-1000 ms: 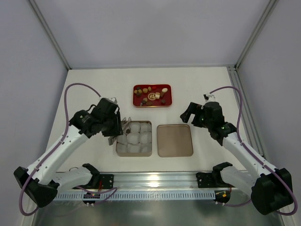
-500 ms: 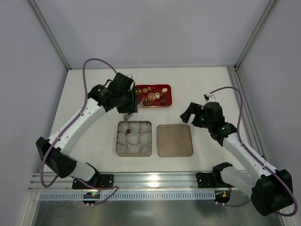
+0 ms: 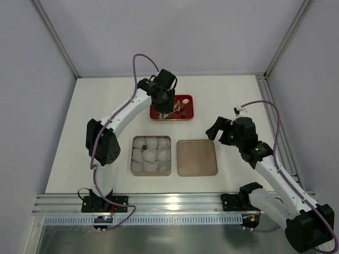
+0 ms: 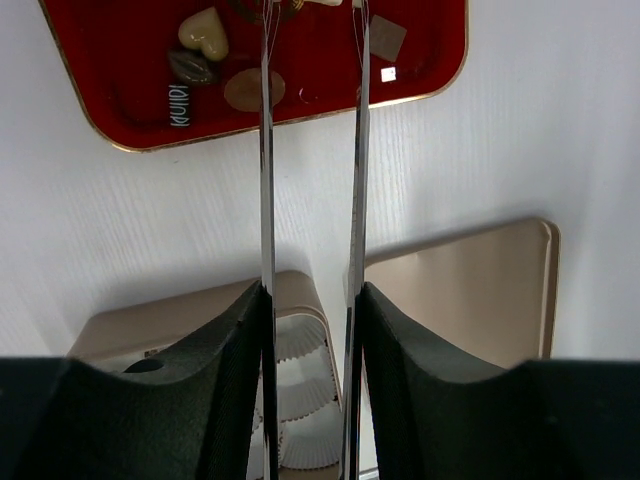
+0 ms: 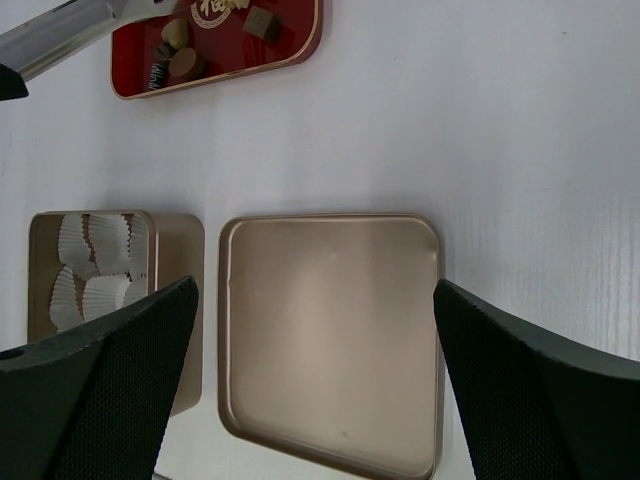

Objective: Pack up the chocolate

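The chocolate [image 3: 181,109] lies as small brown, tan and cream pieces on a red tray [image 3: 187,117] at the back of the table. My left gripper [image 3: 169,111] hangs over that tray. Two long thin metal blades on its fingers stand apart, with nothing seen between them. In the left wrist view [image 4: 314,20] the blade tips run past the top edge, beside a cream heart [image 4: 203,32], a tan round [image 4: 254,90] and a brown cube [image 4: 387,38]. One brown piece [image 3: 142,144] sits in the tin's far-left cup. My right gripper [image 3: 218,129] is wide open beside the lid's back right corner.
A gold tin [image 3: 131,160] holding white paper cups [image 3: 153,156] stands in front of the tray. Its flat lid [image 3: 197,157] lies upturned just to the right. In the right wrist view the tin [image 5: 182,262] and red tray [image 5: 290,45] show too.
My left arm swung from the tin's left edge up and back to the red tray. A brown piece already lay in the far-left cup. The right arm barely shifted.
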Action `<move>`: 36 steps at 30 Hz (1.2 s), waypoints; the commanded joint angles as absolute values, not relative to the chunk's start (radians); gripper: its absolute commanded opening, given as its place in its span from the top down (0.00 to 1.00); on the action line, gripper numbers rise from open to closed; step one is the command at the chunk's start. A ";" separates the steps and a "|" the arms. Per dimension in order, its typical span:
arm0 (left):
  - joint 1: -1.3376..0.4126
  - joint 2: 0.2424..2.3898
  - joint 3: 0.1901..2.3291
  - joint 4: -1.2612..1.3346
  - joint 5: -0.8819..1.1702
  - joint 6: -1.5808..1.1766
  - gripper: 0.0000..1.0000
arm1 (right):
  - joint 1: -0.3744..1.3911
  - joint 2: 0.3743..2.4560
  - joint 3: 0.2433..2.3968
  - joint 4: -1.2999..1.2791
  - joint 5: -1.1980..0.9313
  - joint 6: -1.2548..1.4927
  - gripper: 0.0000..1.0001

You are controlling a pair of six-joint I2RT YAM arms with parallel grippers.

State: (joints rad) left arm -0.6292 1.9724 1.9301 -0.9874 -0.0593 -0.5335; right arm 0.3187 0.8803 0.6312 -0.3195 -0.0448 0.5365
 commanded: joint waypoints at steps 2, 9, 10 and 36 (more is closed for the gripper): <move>-0.632 2.006 2.025 -0.976 -0.063 -0.497 0.58 | 0.318 0.848 0.675 -0.341 -0.018 0.528 0.00; -0.634 2.049 2.031 -0.974 -0.078 -0.486 0.59 | 0.318 0.844 0.673 -0.347 -0.023 0.528 0.00; -0.634 2.054 2.031 -0.976 -0.080 -0.485 0.59 | 0.318 0.844 0.673 -0.347 -0.023 0.529 0.00; -0.634 2.140 2.051 -0.951 -0.058 -0.485 0.61 | 0.318 0.882 0.660 -0.324 -0.028 0.520 0.00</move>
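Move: The left hand already holds the tweezers over the red tray. The cream square chocolate is about 5 cm ahead of it, 4 cm right and 14 cm below. Also below, the gold medallion is 5 cm ahead and 1 cm right, the brown square chocolate 2 cm ahead and 6 cm right, and the flat round chocolate 2 cm ahead and 1 cm left. From the right hand, the cream square is some 16 cm ahead and 15 cm left. Left hand, keeping the tweezers half open, eases forward 2 cm, then sinks 5 cm towards the cream square. ##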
